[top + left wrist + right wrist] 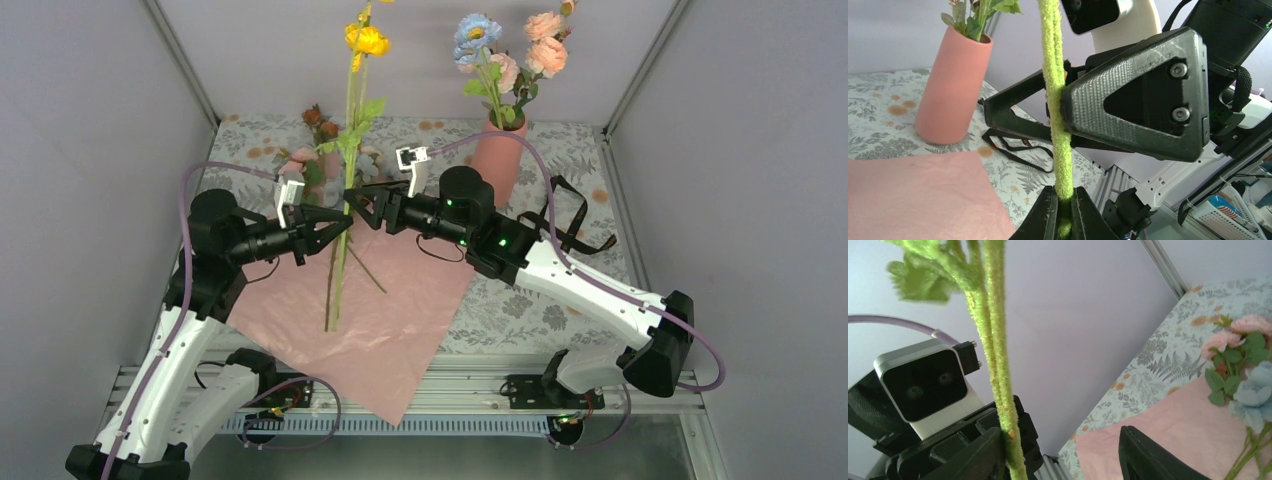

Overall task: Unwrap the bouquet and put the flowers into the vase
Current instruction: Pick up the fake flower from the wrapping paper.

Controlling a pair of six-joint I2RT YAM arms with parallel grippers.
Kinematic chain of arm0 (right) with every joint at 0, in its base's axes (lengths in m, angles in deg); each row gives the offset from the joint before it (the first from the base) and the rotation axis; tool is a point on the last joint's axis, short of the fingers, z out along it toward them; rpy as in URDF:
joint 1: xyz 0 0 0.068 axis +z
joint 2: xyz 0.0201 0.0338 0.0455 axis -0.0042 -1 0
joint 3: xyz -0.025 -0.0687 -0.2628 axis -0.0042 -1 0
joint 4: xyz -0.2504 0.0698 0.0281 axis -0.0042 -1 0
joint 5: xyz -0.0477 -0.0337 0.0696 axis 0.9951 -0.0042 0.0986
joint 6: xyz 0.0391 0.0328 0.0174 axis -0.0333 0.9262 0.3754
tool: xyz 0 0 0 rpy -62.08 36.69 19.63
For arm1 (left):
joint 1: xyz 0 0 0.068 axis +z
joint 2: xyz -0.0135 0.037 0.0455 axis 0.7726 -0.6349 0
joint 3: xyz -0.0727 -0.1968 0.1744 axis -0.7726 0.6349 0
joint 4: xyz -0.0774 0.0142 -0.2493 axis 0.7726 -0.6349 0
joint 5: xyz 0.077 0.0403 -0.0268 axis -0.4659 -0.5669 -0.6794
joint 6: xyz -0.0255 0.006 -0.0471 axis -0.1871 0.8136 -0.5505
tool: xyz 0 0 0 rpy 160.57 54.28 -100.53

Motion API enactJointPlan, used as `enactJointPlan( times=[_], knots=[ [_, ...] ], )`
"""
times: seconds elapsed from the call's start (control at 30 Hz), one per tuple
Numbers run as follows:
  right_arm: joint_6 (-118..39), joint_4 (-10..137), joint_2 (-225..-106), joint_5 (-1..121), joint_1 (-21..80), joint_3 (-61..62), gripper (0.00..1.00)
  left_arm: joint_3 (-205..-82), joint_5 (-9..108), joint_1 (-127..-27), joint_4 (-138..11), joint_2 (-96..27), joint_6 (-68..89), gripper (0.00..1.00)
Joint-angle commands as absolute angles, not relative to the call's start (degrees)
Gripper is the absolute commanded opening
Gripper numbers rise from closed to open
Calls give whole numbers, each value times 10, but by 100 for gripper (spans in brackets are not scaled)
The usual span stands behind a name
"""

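Note:
My left gripper (343,222) (1063,207) is shut on the fuzzy green stem (1055,100) of a yellow flower (367,40), holding it upright above the pink wrapping sheet (380,320). My right gripper (353,200) (1060,457) is open around the same stem (998,365) just above the left grip. The stem lies against one of its fingers (973,457); the other finger (1143,455) stands well apart. The salmon vase (497,155) (950,95) stands at the back right with blue and pink flowers (505,55) in it. More flowers (310,160) (1243,370) of the unwrapped bouquet lie at the sheet's far edge.
A black strap (575,225) lies on the floral tablecloth (560,300) right of the right arm. White enclosure walls and corner posts (180,60) close in the back and sides. The sheet's near corner hangs over the front rail (450,395).

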State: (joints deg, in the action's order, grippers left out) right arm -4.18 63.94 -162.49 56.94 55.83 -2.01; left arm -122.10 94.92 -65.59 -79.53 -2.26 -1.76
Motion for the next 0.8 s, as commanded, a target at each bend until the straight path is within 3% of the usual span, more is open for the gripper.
enactJointPlan(
  times=[0.0,0.13,0.53,0.77],
  knots=[
    [-41,661,-1627,590,563,-4,52,-1218,984,-659,-777,-11,-20,2],
    [-40,659,-1625,590,563,-7,44,-1215,987,-659,-766,-12,-26,2],
    [-57,660,-1636,563,563,6,44,-1207,990,-662,-760,-18,-26,2],
    [-79,661,-1639,544,563,6,11,-1200,999,-663,-757,-20,-23,2]
  ],
)
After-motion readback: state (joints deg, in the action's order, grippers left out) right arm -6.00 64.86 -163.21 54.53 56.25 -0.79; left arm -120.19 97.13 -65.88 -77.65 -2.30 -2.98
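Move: The fake flower's stem, held upright in my left hand, already stands between my open right fingers, about 1 cm back and 1 cm left of my right hand point, close to the rear finger. The vase is some 21 cm farther out, 26 cm to the right and 27 cm lower; the lying flowers' blossoms are roughly 27 cm ahead, 14 cm left, 35 cm down. From my left hand, that part of the stem is about 4 cm up and 2 cm ahead. I close my right fingers around the green stem just above my left grip, in two steps with a short pause between, until they are nearly shut. Meanwhile my right hand eases only about 1 cm back, up and left, bringing the stem midway between its pads. My left hand stays in place and keeps its pinch on the stem. ##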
